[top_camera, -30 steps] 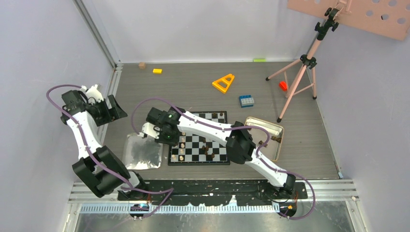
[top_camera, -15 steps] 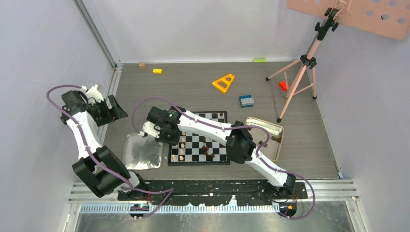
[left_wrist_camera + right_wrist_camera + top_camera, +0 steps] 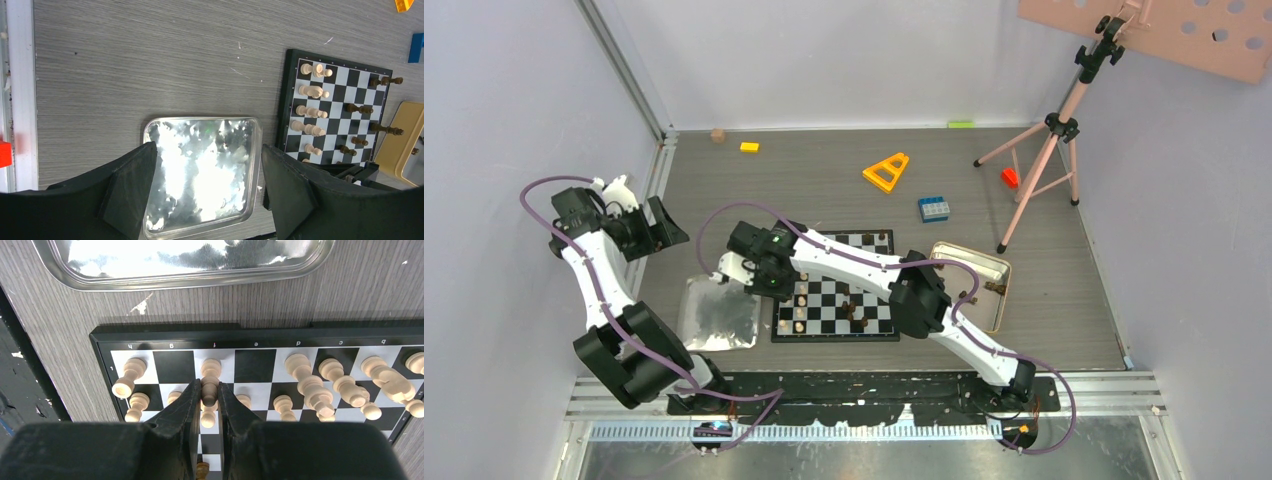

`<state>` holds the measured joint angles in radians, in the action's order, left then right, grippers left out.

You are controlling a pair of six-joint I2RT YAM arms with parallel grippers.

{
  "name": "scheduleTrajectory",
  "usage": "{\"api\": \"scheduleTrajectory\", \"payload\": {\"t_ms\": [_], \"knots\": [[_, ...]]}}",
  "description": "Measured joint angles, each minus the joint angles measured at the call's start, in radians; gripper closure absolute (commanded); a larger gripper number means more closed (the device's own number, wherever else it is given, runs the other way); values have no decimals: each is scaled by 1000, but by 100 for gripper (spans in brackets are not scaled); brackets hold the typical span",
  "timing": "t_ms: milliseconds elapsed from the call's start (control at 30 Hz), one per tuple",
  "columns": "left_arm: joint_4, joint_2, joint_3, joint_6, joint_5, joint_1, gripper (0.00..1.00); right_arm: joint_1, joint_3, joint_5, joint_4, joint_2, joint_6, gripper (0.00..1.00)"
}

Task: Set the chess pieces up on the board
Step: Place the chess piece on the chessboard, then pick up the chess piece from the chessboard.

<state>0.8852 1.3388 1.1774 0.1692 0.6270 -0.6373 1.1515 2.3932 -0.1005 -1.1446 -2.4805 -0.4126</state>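
The board (image 3: 871,322) lies at the table's middle, also in the left wrist view (image 3: 345,95) and the right wrist view (image 3: 255,365). Light tan chess pieces (image 3: 310,92) stand along its left side and dark brown ones (image 3: 360,107) on its right side. My right gripper (image 3: 209,387) is low over the board's left edge (image 3: 771,283), shut on a light tan piece (image 3: 210,371) that stands upright on a white square of the edge row. My left gripper (image 3: 209,150) hangs open and empty high at the far left (image 3: 664,225).
A shiny silver tray (image 3: 717,315) lies left of the board. A gold-rimmed tin (image 3: 1002,266) holding a few dark pieces lies to its right. Behind them sit a blue brick (image 3: 934,208), an orange triangle (image 3: 886,172), a yellow block (image 3: 749,147) and a pink tripod (image 3: 1044,150).
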Motion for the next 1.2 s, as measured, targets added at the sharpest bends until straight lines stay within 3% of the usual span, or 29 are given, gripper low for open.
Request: {"api": "scheduleTrajectory", "payload": {"t_ms": [433,800,967,1200], "knots": [[3,0,-6,1,5,-4,21,-2,6,-6,0,-1,10,52],[7,3,-5,6,63,-5,19,-31,12,-45,3,43,69,43],[10,3,2,25,93,28,18,-123,-151,-109,45,267,110,43],[10,-38,2,56,109,217,18,-349,-499,-147,135,684,115,44]]}}
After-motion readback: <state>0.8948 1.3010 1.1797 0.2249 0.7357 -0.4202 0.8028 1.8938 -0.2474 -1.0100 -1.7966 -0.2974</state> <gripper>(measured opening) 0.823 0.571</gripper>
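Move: My right hand still holds the cream chess piece that already stands on its square in the board's leftmost column; its middle is about 1 cm under my fingers. One cream pawn stands 3 cm to the right of it, level; the cream corner piece is some 5 cm back and the next tall cream piece 6 cm ahead, in the same column. From my left hand the held piece lies about 24 cm right, 8 cm back and 13 cm lower. I keep my right hand in place while its fingers open and let go of the cream piece. Then I lift quickly, some 17 cm up and 14 cm to the right with a bit forward, away from the piece over the far right part of the board, rolling and turning clockwise about 20 degrees. Late on, my open left hand swings about 8 cm right towards the board, also turning clockwise. ##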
